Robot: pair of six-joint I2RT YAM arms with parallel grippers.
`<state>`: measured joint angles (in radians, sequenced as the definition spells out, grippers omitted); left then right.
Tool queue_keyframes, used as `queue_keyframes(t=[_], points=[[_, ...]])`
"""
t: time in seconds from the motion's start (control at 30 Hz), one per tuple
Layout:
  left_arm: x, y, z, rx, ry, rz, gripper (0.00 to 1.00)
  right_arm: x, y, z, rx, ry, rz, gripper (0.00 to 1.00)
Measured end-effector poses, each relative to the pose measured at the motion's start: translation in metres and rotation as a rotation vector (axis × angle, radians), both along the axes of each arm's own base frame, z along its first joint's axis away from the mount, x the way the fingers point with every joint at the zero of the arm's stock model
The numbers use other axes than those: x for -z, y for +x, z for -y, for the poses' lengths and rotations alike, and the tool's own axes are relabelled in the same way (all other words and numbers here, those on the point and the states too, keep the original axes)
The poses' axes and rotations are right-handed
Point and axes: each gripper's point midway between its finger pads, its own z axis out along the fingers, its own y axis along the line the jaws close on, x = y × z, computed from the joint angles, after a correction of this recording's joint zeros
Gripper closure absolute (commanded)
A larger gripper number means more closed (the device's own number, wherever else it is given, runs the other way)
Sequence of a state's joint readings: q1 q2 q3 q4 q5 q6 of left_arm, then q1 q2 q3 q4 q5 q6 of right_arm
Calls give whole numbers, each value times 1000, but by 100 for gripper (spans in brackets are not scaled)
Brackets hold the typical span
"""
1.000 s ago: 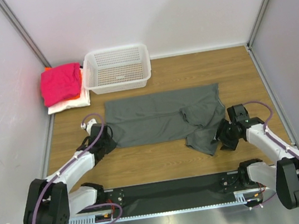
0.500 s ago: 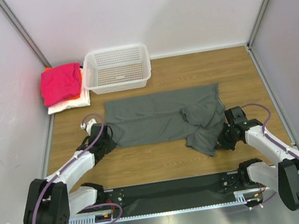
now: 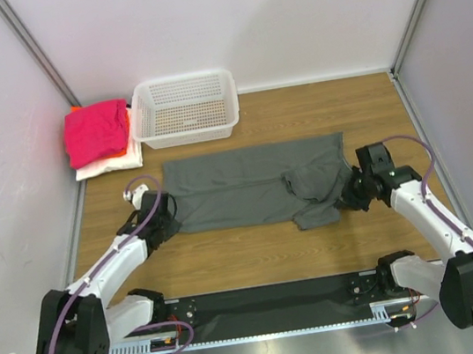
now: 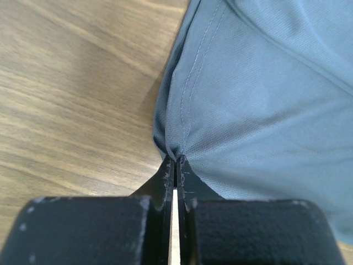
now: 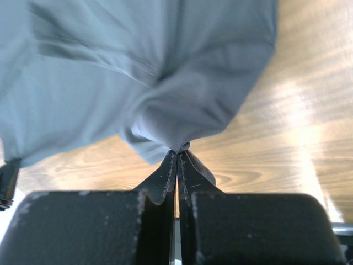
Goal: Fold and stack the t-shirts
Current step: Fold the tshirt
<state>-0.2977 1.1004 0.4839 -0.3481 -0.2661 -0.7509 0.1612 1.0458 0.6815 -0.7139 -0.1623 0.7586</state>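
Note:
A dark grey t-shirt (image 3: 251,184) lies spread across the middle of the wooden table, its right end bunched and folded over. My left gripper (image 3: 173,226) is shut on the shirt's near left corner (image 4: 175,149). My right gripper (image 3: 344,201) is shut on the bunched near right edge (image 5: 179,144) and holds it lifted off the wood. A stack of folded t-shirts sits at the back left: magenta-pink (image 3: 96,131) on top, orange (image 3: 129,117) showing at the edge, white (image 3: 112,164) underneath.
A white plastic mesh basket (image 3: 185,107) stands at the back, just right of the folded stack. White walls with metal posts close in the table on the left, right and back. Bare wood (image 3: 231,262) lies between the shirt and the arm bases.
My right gripper has shut on the shirt's near right edge and pulled it up and back, shortening the flap that hung toward the front. The left gripper has risen slightly with its corner.

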Motion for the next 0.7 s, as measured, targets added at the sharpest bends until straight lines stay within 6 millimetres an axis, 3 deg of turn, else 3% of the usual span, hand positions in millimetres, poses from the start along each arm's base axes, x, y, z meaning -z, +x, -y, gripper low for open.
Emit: queue_keyframes(t=[0.3, 0.5, 0.7], points=[[-20, 25, -7, 23, 107, -17, 100, -16, 45, 2, 3, -11, 17, 100], [-40, 54, -6, 44, 155, 19, 100, -36, 93, 4, -11, -18, 87, 100], [-46, 80, -5, 47, 198, 18, 100, -48, 139, 4, -32, -13, 152, 100]])
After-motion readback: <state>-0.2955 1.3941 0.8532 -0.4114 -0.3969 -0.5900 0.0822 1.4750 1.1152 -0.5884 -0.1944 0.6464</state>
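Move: Both hands already pinch the near edge of the grey t-shirt. The shirt's far left corner lies about 19 cm straight ahead of the left hand and 2 cm below it; the basket is some 34 cm ahead and 8 cm right. From the right hand, the far right corner is about 20 cm ahead, 4 cm right and 7 cm lower, and the rumpled flap roughly 7 cm ahead, 9 cm left. Both hands carry the pinched near edge forward over the shirt, rising about 5 cm, the right going farther, some 14 cm. ##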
